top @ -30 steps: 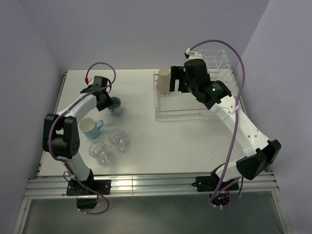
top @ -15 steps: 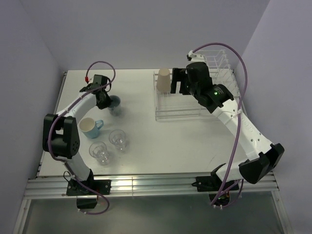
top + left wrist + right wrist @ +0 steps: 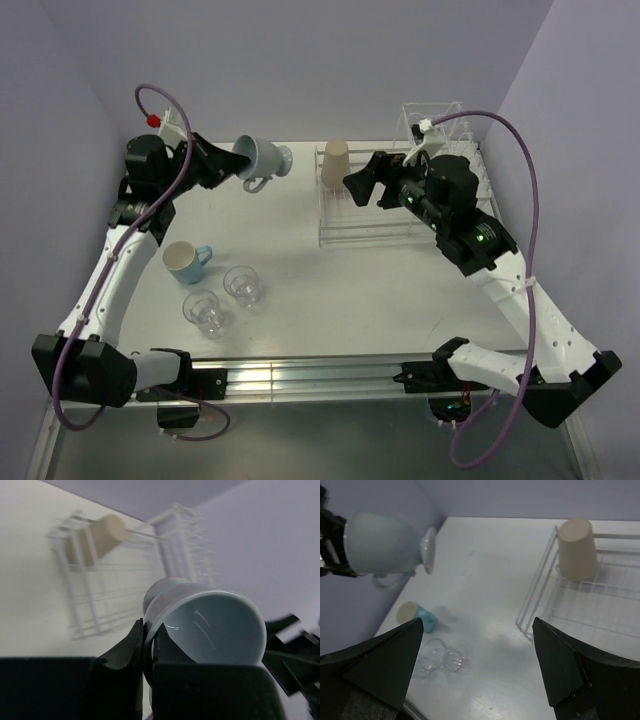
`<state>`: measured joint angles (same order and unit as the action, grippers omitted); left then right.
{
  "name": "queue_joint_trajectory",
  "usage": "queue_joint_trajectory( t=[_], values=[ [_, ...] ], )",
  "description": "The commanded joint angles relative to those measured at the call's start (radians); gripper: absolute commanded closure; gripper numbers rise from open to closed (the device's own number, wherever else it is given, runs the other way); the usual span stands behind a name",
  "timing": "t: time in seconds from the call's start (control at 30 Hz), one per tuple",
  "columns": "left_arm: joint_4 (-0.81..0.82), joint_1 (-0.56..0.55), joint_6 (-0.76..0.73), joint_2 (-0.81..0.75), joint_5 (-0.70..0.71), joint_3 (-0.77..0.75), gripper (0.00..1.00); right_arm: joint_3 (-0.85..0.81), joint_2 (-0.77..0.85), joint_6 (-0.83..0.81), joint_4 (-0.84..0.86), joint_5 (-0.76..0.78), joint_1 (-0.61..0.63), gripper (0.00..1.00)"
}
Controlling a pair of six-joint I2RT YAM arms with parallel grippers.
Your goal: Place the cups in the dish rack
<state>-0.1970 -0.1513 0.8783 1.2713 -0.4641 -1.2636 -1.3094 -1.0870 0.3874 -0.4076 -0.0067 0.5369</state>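
Note:
My left gripper (image 3: 228,163) is shut on the rim of a pale blue footed cup with a handle (image 3: 262,160). It holds the cup on its side, high above the table's far left; the cup also shows in the left wrist view (image 3: 210,630) and the right wrist view (image 3: 385,542). A tan paper cup (image 3: 335,164) stands upside down in the white wire dish rack (image 3: 400,228) at its left end. My right gripper (image 3: 366,186) is open and empty, raised just right of the paper cup. A small blue mug (image 3: 183,261) and two clear tumblers (image 3: 203,312) (image 3: 243,287) stand at the near left.
The rack's tall plate dividers (image 3: 440,125) rise at its far right end, behind my right arm. Purple walls close in at the left, back and right. A metal rail (image 3: 300,378) runs along the near table edge.
My left arm has lifted the pale blue cup off the table and swung it up and to the right. My right gripper has tilted and risen.

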Motion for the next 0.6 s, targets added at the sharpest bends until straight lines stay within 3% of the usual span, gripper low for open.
queue_joint_trajectory(
  t=[0.0, 0.23, 0.43, 0.57],
  values=[
    [0.4, 0.001, 0.25, -0.033, -0.315, 0.145, 1.0, 0.082, 0.067, 0.059, 0.219, -0.169, -0.017, 0.02],
    [0.86, -0.008, 0.496, -0.064, -0.45, 0.299, 1.0, 0.223, 0.11, 0.249, 0.538, -0.424, -0.048, 0.01],
    [1.17, -0.027, 0.689, -0.033, -0.501, 0.343, 1.0, 0.288, 0.064, 0.373, 0.749, -0.547, -0.049, 0.01],
    [1.205, -0.054, 0.722, -0.012, -0.507, 0.334, 1.0, 0.315, 0.049, 0.415, 0.864, -0.575, -0.049, 0.01]
  ],
)
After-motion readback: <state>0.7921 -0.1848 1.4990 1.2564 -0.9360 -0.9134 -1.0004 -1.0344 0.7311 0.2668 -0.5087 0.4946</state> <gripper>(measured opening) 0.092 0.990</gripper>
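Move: The grey mug, pinched at the rim in the left gripper, has its middle about 20 cm left of the right hand and 9 cm farther out, nearly level with it. From the left hand, the open right gripper lies some 25 cm right and 7 cm back. About 30 cm below the right hand, the tan cup is 19 cm ahead and 6 cm left; the blue mug stands 19 cm left, 8 cm back and 31 cm below the left hand. Draw the left gripper back about 9 cm and to the right, dipping slightly before it rises; keep the rim pinched and swing the wrist some 30 degrees clockwise, rolling its left side down, so the mug's base faces the right gripper. Meanwhile bring the right gripper left, back and up towards that base, turning counter-clockwise, left side rising, fingers wide open and not yet touching. ##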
